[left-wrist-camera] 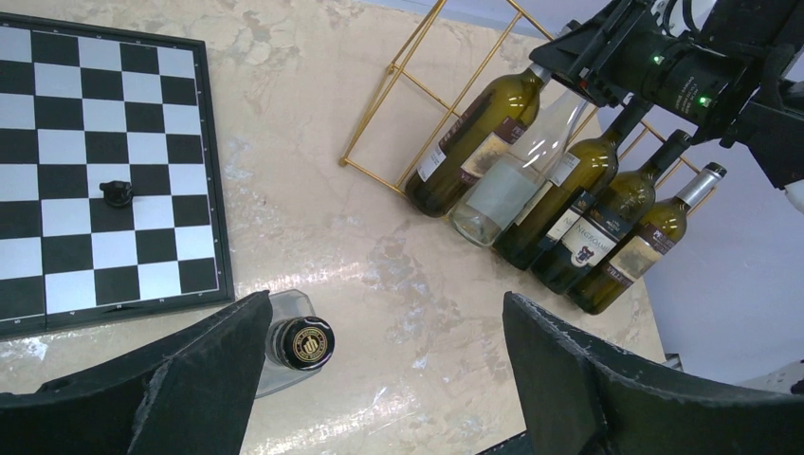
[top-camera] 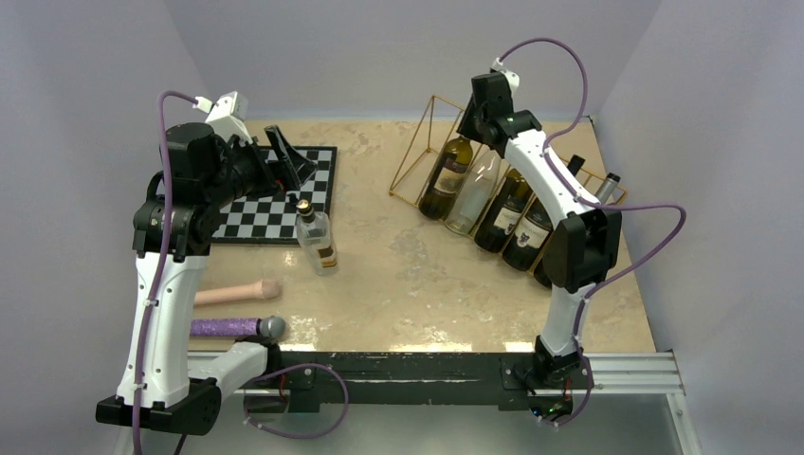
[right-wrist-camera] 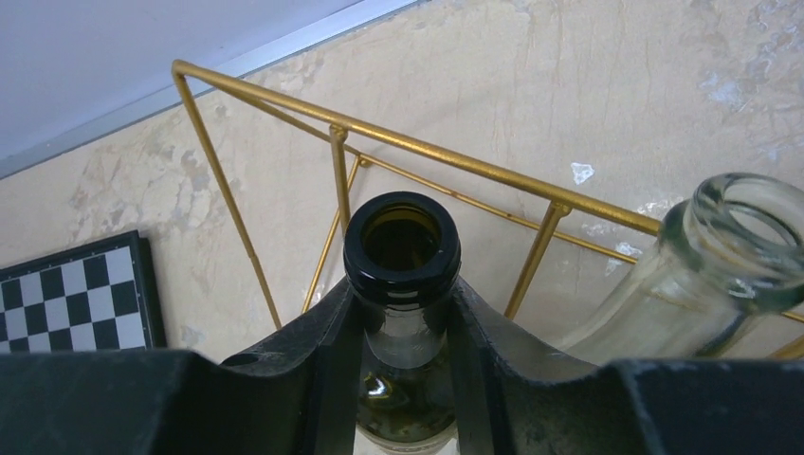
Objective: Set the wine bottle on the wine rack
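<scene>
The gold wire wine rack [top-camera: 414, 142] [left-wrist-camera: 391, 83] [right-wrist-camera: 427, 152] stands at the back right with several bottles lying slanted in its slots. My right gripper [top-camera: 481, 116] [right-wrist-camera: 402, 294] is opening around the neck of the leftmost one, a dark green wine bottle [top-camera: 447, 175] [left-wrist-camera: 471, 142] [right-wrist-camera: 402, 275] with an open mouth. Both fingers are beside the neck just under the lip. My left gripper [top-camera: 289, 161] [left-wrist-camera: 387, 308] hangs wide open above the table. A clear capped bottle [top-camera: 316, 242] [left-wrist-camera: 305, 343] stands upright beside its left finger, untouched.
A clear empty bottle [top-camera: 474, 194] [right-wrist-camera: 730, 256] lies right of the leftmost one, then dark bottles [top-camera: 507, 209]. A chessboard [top-camera: 275, 204] [left-wrist-camera: 95, 142] with one black piece [left-wrist-camera: 117, 193] lies at left. A beige cylinder [top-camera: 237, 292] and a purple-handled tool [top-camera: 237, 327] lie near the left base.
</scene>
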You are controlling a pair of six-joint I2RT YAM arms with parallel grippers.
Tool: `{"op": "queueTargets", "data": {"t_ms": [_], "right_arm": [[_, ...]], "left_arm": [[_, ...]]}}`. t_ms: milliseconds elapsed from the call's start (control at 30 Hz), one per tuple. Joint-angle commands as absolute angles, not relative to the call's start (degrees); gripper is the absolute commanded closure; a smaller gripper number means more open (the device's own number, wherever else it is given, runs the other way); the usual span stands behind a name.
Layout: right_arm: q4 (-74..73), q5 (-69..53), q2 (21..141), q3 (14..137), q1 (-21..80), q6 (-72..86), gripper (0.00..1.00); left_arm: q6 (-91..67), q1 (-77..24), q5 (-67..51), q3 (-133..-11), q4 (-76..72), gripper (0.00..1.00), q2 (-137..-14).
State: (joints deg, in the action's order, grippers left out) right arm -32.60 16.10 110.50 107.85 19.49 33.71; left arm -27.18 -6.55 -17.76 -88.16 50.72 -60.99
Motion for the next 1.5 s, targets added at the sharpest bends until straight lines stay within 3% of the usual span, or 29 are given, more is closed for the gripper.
{"op": "queueTargets", "data": {"t_ms": [0,233,600,733,900,967,1200,1300,1467], "right_arm": [[-36.29,13.81,112.35,111.73,18.72,35.48,0.61],[-38.46,12.61,112.84,113.69,18.28,35.91,0.42],[-35.42,10.86,101.95,110.20,18.37,32.79,0.24],[-32.34,1.17,95.33,110.22,18.37,28.50,0.16],[-32.18,-22.88,94.31,114.46,18.52,21.23,0.10],[-30.70,-27.12,92.95,112.99,20.19,19.16,0.03],[-20.79,-28.68,87.36,102.66,31.97,11.97,0.01],[-13.97,-29.11,85.80,97.84,37.13,12.08,0.01],[-6.15,-21.39,83.38,91.72,48.12,7.26,0.01]], "left_arm": [[-25.94,-6.77,-18.54,-87.95,49.65,0.05,-60.12],[-25.66,-6.77,-18.61,-88.12,49.67,0.05,-60.47],[-25.61,-6.77,-19.70,-88.13,48.98,0.05,-60.64],[-25.40,-6.77,-21.41,-88.50,47.94,0.05,-60.82],[-25.28,-6.77,-21.39,-89.69,47.92,0.04,-60.95],[-24.93,-6.77,-20.96,-90.41,48.22,0.04,-61.03],[-24.87,-6.77,-15.97,-93.44,49.76,0.05,-60.29],[-24.32,-6.77,-8.68,-93.46,50.01,0.05,-58.40],[-22.93,-6.79,1.14,-93.44,51.12,0.05,-55.99]]}}
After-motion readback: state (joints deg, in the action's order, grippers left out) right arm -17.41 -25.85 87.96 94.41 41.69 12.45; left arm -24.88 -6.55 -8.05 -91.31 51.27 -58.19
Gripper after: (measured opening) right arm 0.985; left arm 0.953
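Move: The right hand still grips the wine bottle's neck at the rack's left end; the bottle's middle lies about 12 cm below that hand, 5 cm back and 4 cm left. A clear wine bottle in the next slot is some 8 cm back and 3 cm right. The liquor bottle stands roughly 26 cm back and 35 cm left. From the left hand, the wine bottle is about 19 cm ahead and 32 cm right, 26 cm below. The right fingers let go of the wine bottle's neck, opening as the hand sinks some 2.5 cm, and keep opening wide as it rises clear above the rack. It then swings back and left, over 20 cm each way, towards the liquor bottle, turning about 70 degrees counter-clockwise and sinking again near the end. Late on, the open left hand shifts some 3 cm left and up. ##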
